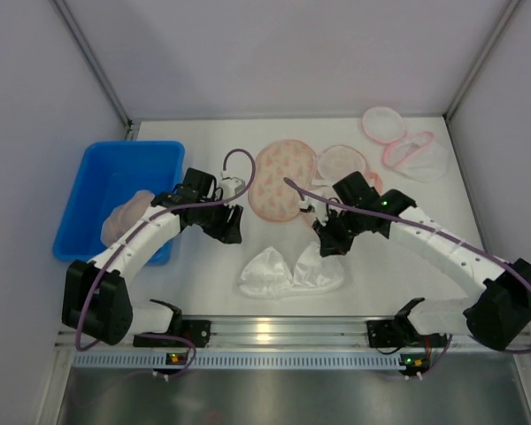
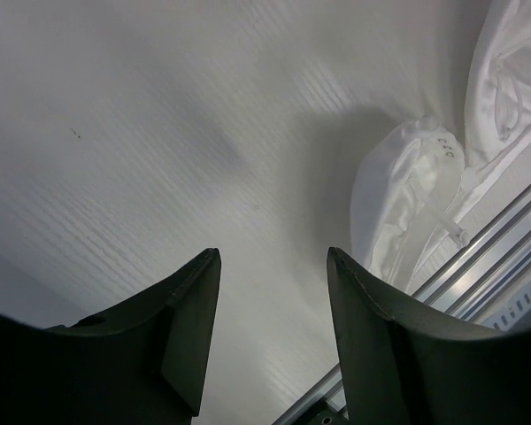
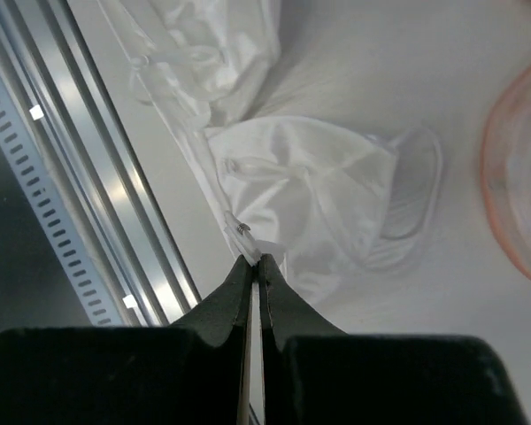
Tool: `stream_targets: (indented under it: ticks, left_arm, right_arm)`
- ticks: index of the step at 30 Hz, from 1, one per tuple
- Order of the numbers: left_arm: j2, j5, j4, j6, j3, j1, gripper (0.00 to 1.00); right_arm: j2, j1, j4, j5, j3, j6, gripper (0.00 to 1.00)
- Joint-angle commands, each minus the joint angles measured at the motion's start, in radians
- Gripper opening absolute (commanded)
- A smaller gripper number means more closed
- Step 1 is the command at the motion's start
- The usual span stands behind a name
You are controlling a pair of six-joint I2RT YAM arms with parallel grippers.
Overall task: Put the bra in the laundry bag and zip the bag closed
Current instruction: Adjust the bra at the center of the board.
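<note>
The white bra (image 1: 292, 271) lies crumpled on the table near the front rail. My right gripper (image 1: 329, 246) is at its right cup; in the right wrist view the gripper (image 3: 257, 258) is shut on a thin white edge of the bra (image 3: 310, 186) beside a small metal hook. My left gripper (image 1: 230, 232) hovers left of the bra, open (image 2: 273, 252) with only bare table between its fingers, and the bra (image 2: 407, 204) shows to its right. The round pink patterned laundry bag (image 1: 281, 180) lies flat behind the bra, and its rim (image 3: 522, 195) shows at the right edge.
A blue bin (image 1: 115, 168) holding a pinkish garment (image 1: 128, 215) stands at the left. A second pink round bag (image 1: 341, 164) lies beside the first. White pink-rimmed pouches (image 1: 407, 146) sit at the back right. The metal rail (image 1: 274, 332) runs along the front edge.
</note>
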Motion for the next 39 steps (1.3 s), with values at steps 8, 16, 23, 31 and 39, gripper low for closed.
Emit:
stream_targets:
  ticks: [8, 16, 23, 31, 39]
  left_arm:
    - [0.014, 0.085, -0.054, -0.003, 0.037, 0.045, 0.57]
    - [0.027, 0.148, -0.137, 0.058, 0.07, 0.1, 0.58]
    - [0.02, 0.213, -0.223, 0.144, 0.075, 0.1, 0.57]
    - [0.109, 0.265, -0.358, 0.319, 0.127, 0.087, 0.57]
    - [0.224, 0.251, -0.392, 0.342, 0.144, -0.033, 0.55]
  right_arm:
    - [0.231, 0.156, 0.256, -0.04, 0.013, 0.069, 0.0]
    - [0.25, 0.153, 0.275, 0.063, -0.009, 0.103, 0.42]
    - [0.1, 0.019, 0.174, 0.035, 0.054, 0.086, 0.62]
    - [0.159, -0.234, 0.022, -0.069, -0.012, -0.012, 0.65]
    - [0.256, -0.234, 0.076, -0.129, -0.023, -0.034, 0.65]
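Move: The right gripper, holding the bra's right-hand band end, is some 13 cm above the table; the right cup where it goes lies about 3 cm ahead, 3 cm left and 13 cm below. From it the left cup is roughly 2 cm ahead and 16 cm left, and the bag's pale round panel some 23 cm ahead, 2 cm right. The left cup lies about 4 cm back, 9 cm right and 10 cm below the empty left gripper. Carry the held band end with the right gripper about 6 cm left and down over the right cup and open the fingers to let it go; then rise, swing forward and right, and sink open beside that cup's outer side. Meanwhile bring the open left gripper back about 6 cm towards the left cup's outer edge, tipping its fingers backward and turning it clockwise, each some 20 degrees. ##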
